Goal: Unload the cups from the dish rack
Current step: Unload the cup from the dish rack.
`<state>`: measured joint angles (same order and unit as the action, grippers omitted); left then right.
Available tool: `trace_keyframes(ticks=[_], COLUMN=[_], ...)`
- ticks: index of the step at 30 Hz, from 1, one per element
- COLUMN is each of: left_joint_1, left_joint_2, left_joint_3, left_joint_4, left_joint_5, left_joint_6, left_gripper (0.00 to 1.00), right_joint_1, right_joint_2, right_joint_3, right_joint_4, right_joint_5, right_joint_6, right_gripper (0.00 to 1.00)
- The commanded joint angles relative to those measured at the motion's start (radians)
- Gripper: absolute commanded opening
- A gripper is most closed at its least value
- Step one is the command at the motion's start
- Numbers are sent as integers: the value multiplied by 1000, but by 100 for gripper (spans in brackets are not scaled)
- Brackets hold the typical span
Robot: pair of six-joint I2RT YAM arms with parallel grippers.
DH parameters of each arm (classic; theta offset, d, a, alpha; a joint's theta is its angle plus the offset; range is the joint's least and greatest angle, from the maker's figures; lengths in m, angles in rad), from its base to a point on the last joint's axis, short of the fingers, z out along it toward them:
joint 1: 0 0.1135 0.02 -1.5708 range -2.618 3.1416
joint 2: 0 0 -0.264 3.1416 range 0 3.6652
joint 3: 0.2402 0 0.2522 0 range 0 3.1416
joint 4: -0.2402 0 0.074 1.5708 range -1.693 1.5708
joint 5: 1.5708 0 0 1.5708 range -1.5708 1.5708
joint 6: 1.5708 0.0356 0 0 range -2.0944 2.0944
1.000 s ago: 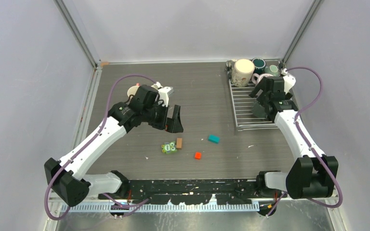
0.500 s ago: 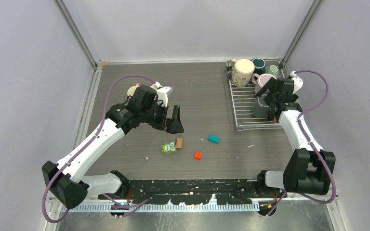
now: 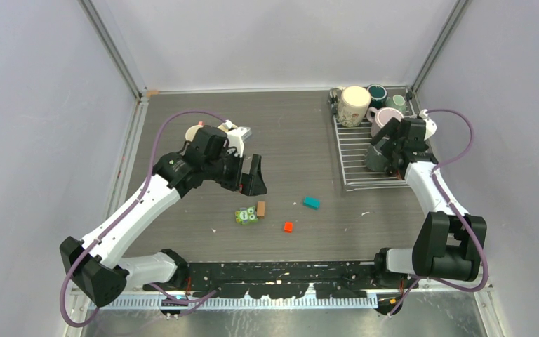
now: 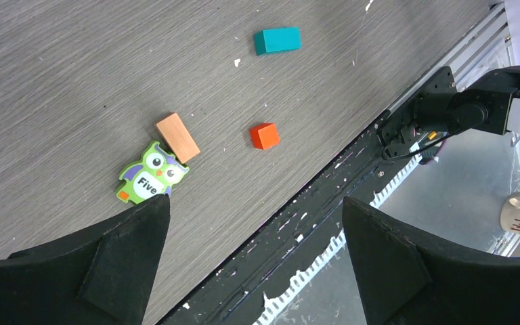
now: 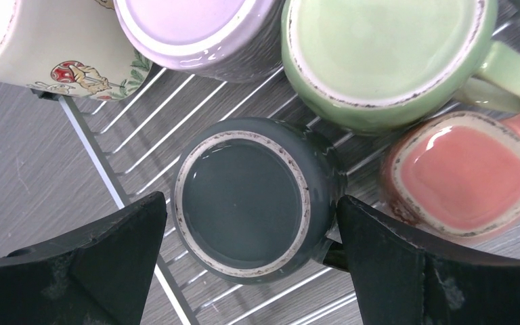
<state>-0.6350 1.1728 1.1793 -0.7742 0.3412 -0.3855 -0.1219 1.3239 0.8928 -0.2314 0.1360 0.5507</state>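
Observation:
The wire dish rack (image 3: 354,158) lies at the back right. Its far end holds a cream cup (image 3: 353,105), a dark teal cup (image 3: 377,93), a pale green cup (image 3: 395,102) and a mauve cup (image 3: 380,118). In the right wrist view an upturned dark grey cup (image 5: 244,196) stands on the rack bars (image 5: 142,115), with the pale green cup (image 5: 386,54), mauve cup (image 5: 196,20), cream cup (image 5: 47,47) and a pink cup (image 5: 467,176) around it. My right gripper (image 5: 250,223) is open, one finger on each side of the dark cup. My left gripper (image 4: 254,223) hangs open and empty over the middle of the table.
Small toys lie mid-table: an owl tile (image 3: 244,216), a brown block (image 3: 261,208), a red cube (image 3: 288,227) and a teal block (image 3: 311,203). A pale round thing (image 3: 195,131) peeks out behind the left arm. Walls close in on both sides.
My right wrist has come down over the dark cup at the rack's right side. The left arm has barely moved.

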Motion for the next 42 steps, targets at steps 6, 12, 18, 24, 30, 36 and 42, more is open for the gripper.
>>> trace_keyframes(ticks=[6,12,18,24,30,36,42], left_joint_1=[-6,-6,-5,-5,-5,-5,-5], left_joint_2=[-23,-16,-9,-9,-7,-1,5], left_joint_3=[-7,-6,0,2,2,2,1], left_joint_4=[38,39,38,35,33,34,35], left_joint_5=[6,2,2,2,2,5,5], left_joint_6=[14,14,14,16,16,16,17], left_gripper=[100,100,100,100,100,100,100], right_joint_1=[2,19,69,137,215,238,249], right_joint_2=[-40,-59,-60,-28,12,43,73], right_joint_3=[-13,-26,-24,2,22,27,20], right_joint_4=[-19,-48,-84,-155,-203,-211,-170], right_joint_5=[-70,-62,-14,93,203,268,298], right_joint_6=[117,134,122,107,93,73,37], right_gripper=[100,100,100,100,100,89,66])
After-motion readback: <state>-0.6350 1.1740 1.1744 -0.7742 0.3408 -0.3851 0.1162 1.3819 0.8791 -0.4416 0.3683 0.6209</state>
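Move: The dark-green cup stands upside down in the rack, about 4 cm left of the right hand, level with it fore and aft, and 7 cm below; its handle points back. From that hand, the salmon cup is about 6 cm right, the light-green cup 5 cm right and 5 cm ahead, the lilac cup 9 cm ahead and 2 cm left. From the left hand, the dark-green cup lies some 33 cm right and 17 cm ahead, 16 cm lower. Right hand swings about 5 cm left, down and back, tipping down, fingers starting to close around the dark-green cup's handle. ##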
